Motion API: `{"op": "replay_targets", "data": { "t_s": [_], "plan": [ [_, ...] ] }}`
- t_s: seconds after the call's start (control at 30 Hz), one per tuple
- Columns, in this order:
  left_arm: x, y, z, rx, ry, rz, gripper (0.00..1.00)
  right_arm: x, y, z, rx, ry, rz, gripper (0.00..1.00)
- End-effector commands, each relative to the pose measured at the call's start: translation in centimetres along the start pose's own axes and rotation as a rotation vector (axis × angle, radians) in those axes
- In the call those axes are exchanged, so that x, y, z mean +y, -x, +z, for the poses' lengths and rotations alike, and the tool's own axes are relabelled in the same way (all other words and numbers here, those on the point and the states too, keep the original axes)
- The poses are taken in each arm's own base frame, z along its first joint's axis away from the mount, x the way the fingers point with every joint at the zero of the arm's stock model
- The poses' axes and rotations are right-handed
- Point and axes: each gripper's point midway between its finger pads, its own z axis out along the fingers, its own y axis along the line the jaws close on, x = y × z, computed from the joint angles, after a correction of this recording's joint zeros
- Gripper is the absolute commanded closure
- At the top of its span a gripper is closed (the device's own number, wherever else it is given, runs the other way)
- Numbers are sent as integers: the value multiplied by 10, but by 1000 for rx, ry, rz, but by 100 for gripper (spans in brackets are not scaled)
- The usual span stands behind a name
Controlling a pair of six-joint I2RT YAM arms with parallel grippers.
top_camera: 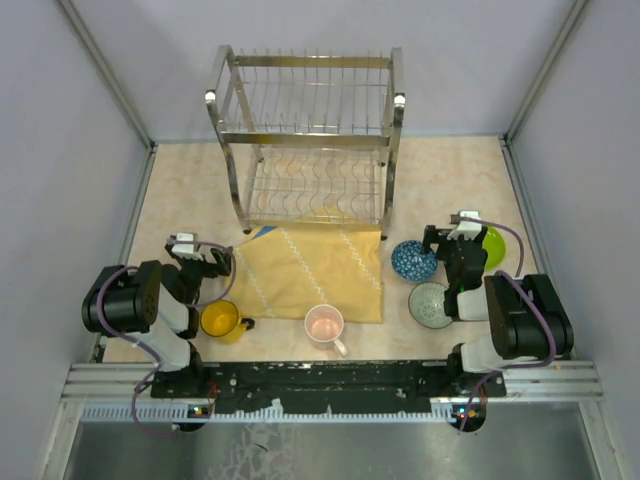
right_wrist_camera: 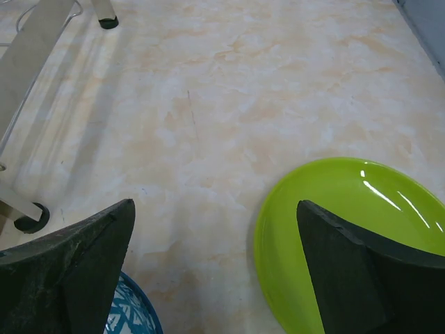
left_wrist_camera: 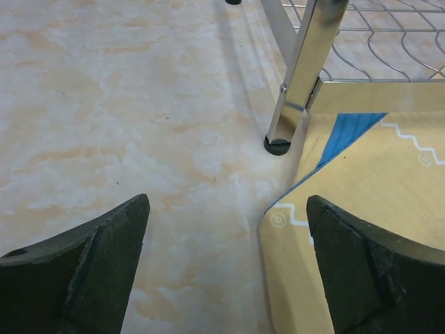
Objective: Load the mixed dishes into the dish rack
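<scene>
The steel dish rack point(top_camera: 305, 140) stands at the back with nothing on its shelves. In front of my left arm sits a yellow mug point(top_camera: 220, 320), and a pale pink mug point(top_camera: 325, 325) rests at the cloth's near edge. On the right lie a blue patterned bowl point(top_camera: 413, 260), a grey-green bowl point(top_camera: 432, 305) and a lime-green plate point(top_camera: 493, 247). My left gripper point(top_camera: 226, 262) point(left_wrist_camera: 228, 202) is open and holds nothing, low over the table before the rack's leg point(left_wrist_camera: 295, 90). My right gripper point(top_camera: 449, 238) point(right_wrist_camera: 215, 205) is open, hovering between the blue bowl point(right_wrist_camera: 132, 313) and the plate point(right_wrist_camera: 334, 216).
A yellow patterned cloth point(top_camera: 315, 270) point(left_wrist_camera: 368, 202) lies in front of the rack, its far edge reaching under the lower shelf. Grey walls close in the table on three sides. The arms' black base rail point(top_camera: 320, 378) runs along the near edge.
</scene>
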Motion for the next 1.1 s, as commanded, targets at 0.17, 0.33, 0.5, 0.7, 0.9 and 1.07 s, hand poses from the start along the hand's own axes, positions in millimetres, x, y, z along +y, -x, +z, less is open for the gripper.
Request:
{"op": "replay_targets", "data": {
  "t_s": [0.17, 0.33, 0.5, 0.7, 0.9, 1.07],
  "plan": [
    [0, 35, 22, -94, -43, 63, 0, 2, 21, 2, -76, 16, -7, 0],
    [0, 35, 25, -91, -39, 67, 0, 1, 21, 4, -72, 9, -3, 0],
    [1, 33, 27, -78, -23, 69, 0, -1, 34, -1, -93, -1, -2, 0],
    [5, 42, 19, -118, 21, 64, 0, 0, 61, -9, -90, -2, 4, 0],
    [2, 57, 18, -115, 11, 72, 0, 7, 91, -14, -70, 38, 6, 0],
    [23, 90, 8, -179, 167, -27, 0, 12, 116, -20, -67, 61, 23, 0]
  ]
}}
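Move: For the right hand, the green plate lies about 9 cm to the right and roughly 1 cm ahead, some 9 cm below; the blue bowl is 7 cm left and 1 cm back, the clear plate 5 cm left and 12 cm back. For the left hand, the yellow mug is about 15 cm back, 4 cm right and 4 cm lower, and the rack's near left foot 8 cm ahead, 7 cm right. Both empty hands rise wide open above the table, right about 9 cm, left 7 cm after first edging forward. ##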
